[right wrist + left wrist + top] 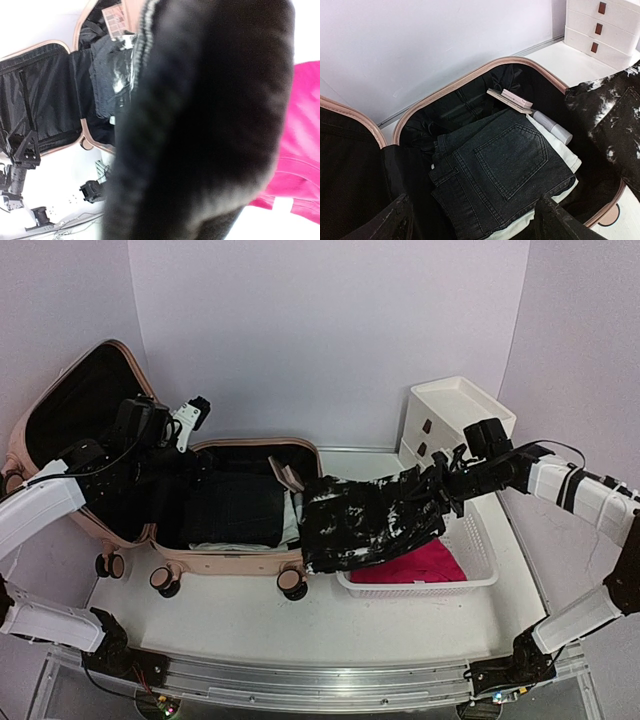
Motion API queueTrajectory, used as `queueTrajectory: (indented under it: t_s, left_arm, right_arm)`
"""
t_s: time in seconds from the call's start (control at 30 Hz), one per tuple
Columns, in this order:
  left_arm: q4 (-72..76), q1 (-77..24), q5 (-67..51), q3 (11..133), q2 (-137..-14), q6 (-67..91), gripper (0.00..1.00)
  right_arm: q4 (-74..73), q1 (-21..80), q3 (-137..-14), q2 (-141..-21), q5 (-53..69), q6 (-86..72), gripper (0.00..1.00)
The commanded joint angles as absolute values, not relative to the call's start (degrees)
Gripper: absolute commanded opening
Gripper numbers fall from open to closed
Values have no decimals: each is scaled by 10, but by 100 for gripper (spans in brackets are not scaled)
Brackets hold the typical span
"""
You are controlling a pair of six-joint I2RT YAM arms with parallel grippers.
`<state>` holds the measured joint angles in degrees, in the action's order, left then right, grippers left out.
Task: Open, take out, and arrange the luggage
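Observation:
The pale-pink luggage (pixel 230 562) lies open on the table, its lid (pixel 60 400) leaning up at the back left. Folded black jeans (pixel 500 170) top the stack inside, over a white garment (pixel 560 150). My left gripper (pixel 477 222) hovers open well above the luggage, to the left of the jeans, holding nothing. My right gripper (pixel 445 485) is shut on a black-and-white patterned garment (pixel 370 520), which hangs between the luggage's right end and the basket. That garment (pixel 210 100) covers the middle of the right wrist view and hides the fingers.
A white perforated basket (pixel 480 560) to the right of the luggage holds a pink garment (pixel 415 565). A white drawer unit (pixel 450 415) stands behind it. A small flat palette (pixel 512 100) and a grey tube (pixel 552 127) lie at the luggage's right side, beside the stack.

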<state>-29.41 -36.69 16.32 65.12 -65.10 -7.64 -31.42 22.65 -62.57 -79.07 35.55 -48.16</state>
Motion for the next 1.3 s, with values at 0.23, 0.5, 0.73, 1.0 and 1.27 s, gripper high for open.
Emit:
queueTrajectory:
  t_s: [0.23, 0.5, 0.73, 1.0, 1.27]
  left_arm:
    - [-266, -363, 163, 651, -653, -80, 84]
    - [-266, -363, 162, 650, -655, -81, 84]
    - [-267, -363, 156, 652, -660, -80, 84]
    - [-266, -363, 157, 650, -657, -78, 84]
    - [-266, -362, 156, 651, -659, -78, 84]
  right_arm:
    - [-342, 142, -576, -766, 443, -370, 0]
    - [-343, 130, -551, -768, 410, -329, 0]
    - [-338, 121, -527, -786, 386, -284, 0]
    - [-327, 103, -508, -796, 374, -253, 0]
    - [-319, 99, -505, -818, 369, -231, 0]
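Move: Almost straight below the right hand, which already holds the black-and-white trousers by one end, lies the middle of the white basket, about 15 cm down. The red shirt in it lies about 4 cm nearer the base, 2 cm left and 18 cm below the hand. The suitcase's open half is some 39 cm left and 5 cm farther out, the white drawers some 20 cm ahead and 7 cm right. From the left hand the basket is about 45 cm right, 2 cm back and 25 cm below. Lowering the held trousers towards the basket, the right hand sinks about 9 cm while drawing some 7 cm to its right, away from the suitcase, so that the free left end trails in over the basket's left rim. The sideways pull is quickest at first. The wrist rolls gently, left side down by roughly 10 degrees, and the fingers keep their shut grip. ##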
